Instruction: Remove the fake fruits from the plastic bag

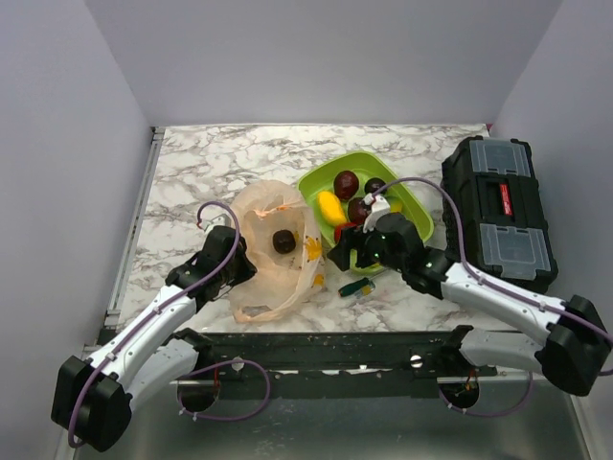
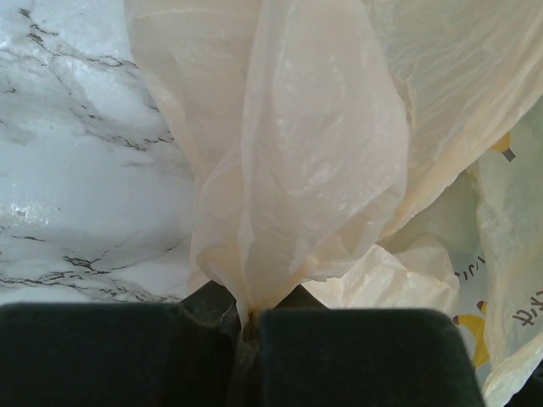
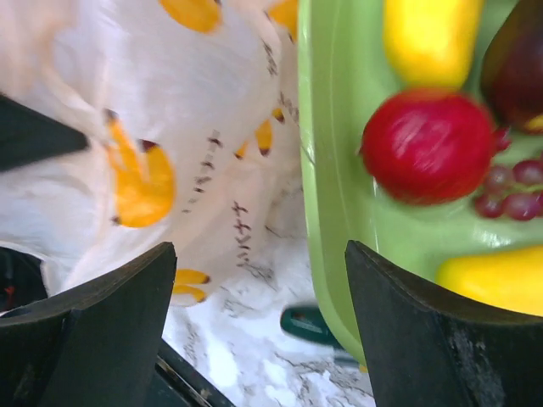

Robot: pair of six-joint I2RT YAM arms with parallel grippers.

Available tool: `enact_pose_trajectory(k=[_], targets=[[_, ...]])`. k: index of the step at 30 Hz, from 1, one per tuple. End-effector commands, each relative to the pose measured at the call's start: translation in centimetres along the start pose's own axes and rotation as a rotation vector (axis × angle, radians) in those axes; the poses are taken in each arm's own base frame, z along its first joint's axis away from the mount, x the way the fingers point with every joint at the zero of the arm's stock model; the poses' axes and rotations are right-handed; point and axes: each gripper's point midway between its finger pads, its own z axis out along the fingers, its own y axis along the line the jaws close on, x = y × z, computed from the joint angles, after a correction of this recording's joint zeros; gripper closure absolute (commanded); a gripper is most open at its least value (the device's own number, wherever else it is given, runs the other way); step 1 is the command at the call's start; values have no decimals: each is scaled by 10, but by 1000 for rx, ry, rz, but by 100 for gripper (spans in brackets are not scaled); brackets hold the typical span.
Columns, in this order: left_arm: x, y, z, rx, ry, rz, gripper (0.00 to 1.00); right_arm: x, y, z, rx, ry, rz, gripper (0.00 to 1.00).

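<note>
The peach plastic bag (image 1: 263, 273) lies crumpled left of centre, and a dark plum (image 1: 283, 241) shows inside it. My left gripper (image 1: 233, 261) is shut on a fold of the plastic bag (image 2: 322, 153), pinched tight between the jaws. My right gripper (image 1: 349, 249) hangs open over the near left edge of the lime-green tray (image 1: 410, 209), with nothing between its fingers. Just beyond my right gripper (image 3: 259, 254), a red apple (image 3: 428, 146) rests in the tray (image 3: 327, 127), looking blurred. Yellow pieces (image 3: 430, 38), a dark plum (image 3: 517, 59) and small grapes (image 3: 509, 191) lie around it.
A green-handled screwdriver (image 1: 357, 287) lies on the marble just in front of the tray, between it and the bag. A black toolbox (image 1: 498, 211) stands at the right side of the table. Grey walls close in the back and both sides.
</note>
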Motion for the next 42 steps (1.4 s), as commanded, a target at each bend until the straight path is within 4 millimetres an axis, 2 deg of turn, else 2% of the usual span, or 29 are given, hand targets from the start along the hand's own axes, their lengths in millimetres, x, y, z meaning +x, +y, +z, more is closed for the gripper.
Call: enact_pose_trajectory(k=[1, 5, 8, 14, 17, 19, 21, 23, 25, 29, 35, 38, 42], targets=[[-3, -4, -1, 22, -12, -2, 100, -38, 35, -24, -145, -187, -36, 16], [-2, -5, -1, 33, -11, -9, 100, -53, 41, -25, -150, -211, -69, 14], [-4, -6, -3, 33, -12, -2, 100, -55, 73, -26, -291, -161, -130, 15], [-4, -6, -1, 29, -9, 4, 100, -45, 151, -49, -500, -171, -301, 15], [-2, -6, 0, 28, 2, 4, 100, -45, 179, -56, -556, -202, -336, 16], [-2, -6, 1, 26, 3, 2, 100, -43, 189, -53, -592, -213, -330, 19], [-2, -6, 1, 26, 5, 3, 100, -41, 188, -37, -557, -202, -311, 26], [-3, -8, 0, 30, 4, 4, 100, -40, 183, -15, -481, -173, -303, 38], [-3, -8, 0, 29, 6, 5, 100, -41, 171, 12, -367, -155, -284, 43], [-4, -9, -2, 33, 3, 6, 100, -39, 156, 52, -215, -137, -264, 45], [-5, -11, -4, 44, -2, 4, 100, -38, 126, 97, 34, -136, -226, 46], [-4, -13, -4, 55, 0, 4, 100, -35, 107, 113, 163, -139, -189, 49], [-3, -13, -3, 60, 5, 8, 100, -26, 101, 128, 205, -129, -188, 49]])
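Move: The dark fruit in the open bag lies roughly 16 cm to the left of the right hand, some 8 cm farther out and 10 cm below. In the green tray, the red apple sits about 13 cm ahead and 2 cm right of that hand, with the yellow mango some 6 cm beyond it and 3 cm to its left; the screwdriver handle is about 5 cm back and 4 cm right. From the left hand the dark fruit is around 11 cm ahead, 7 cm right. Up and to the left in an arc, the right hand climbs about 11 cm while drawing back and turning counter-clockwise over the bag's near-right side, then reaches forward and down into its mouth towards the dark fruit, turning back as it goes. It ends about 17 cm to the left, fingers narrowed from wide to half open. The left hand stays put, keeping its pinch on the bag's rim. ##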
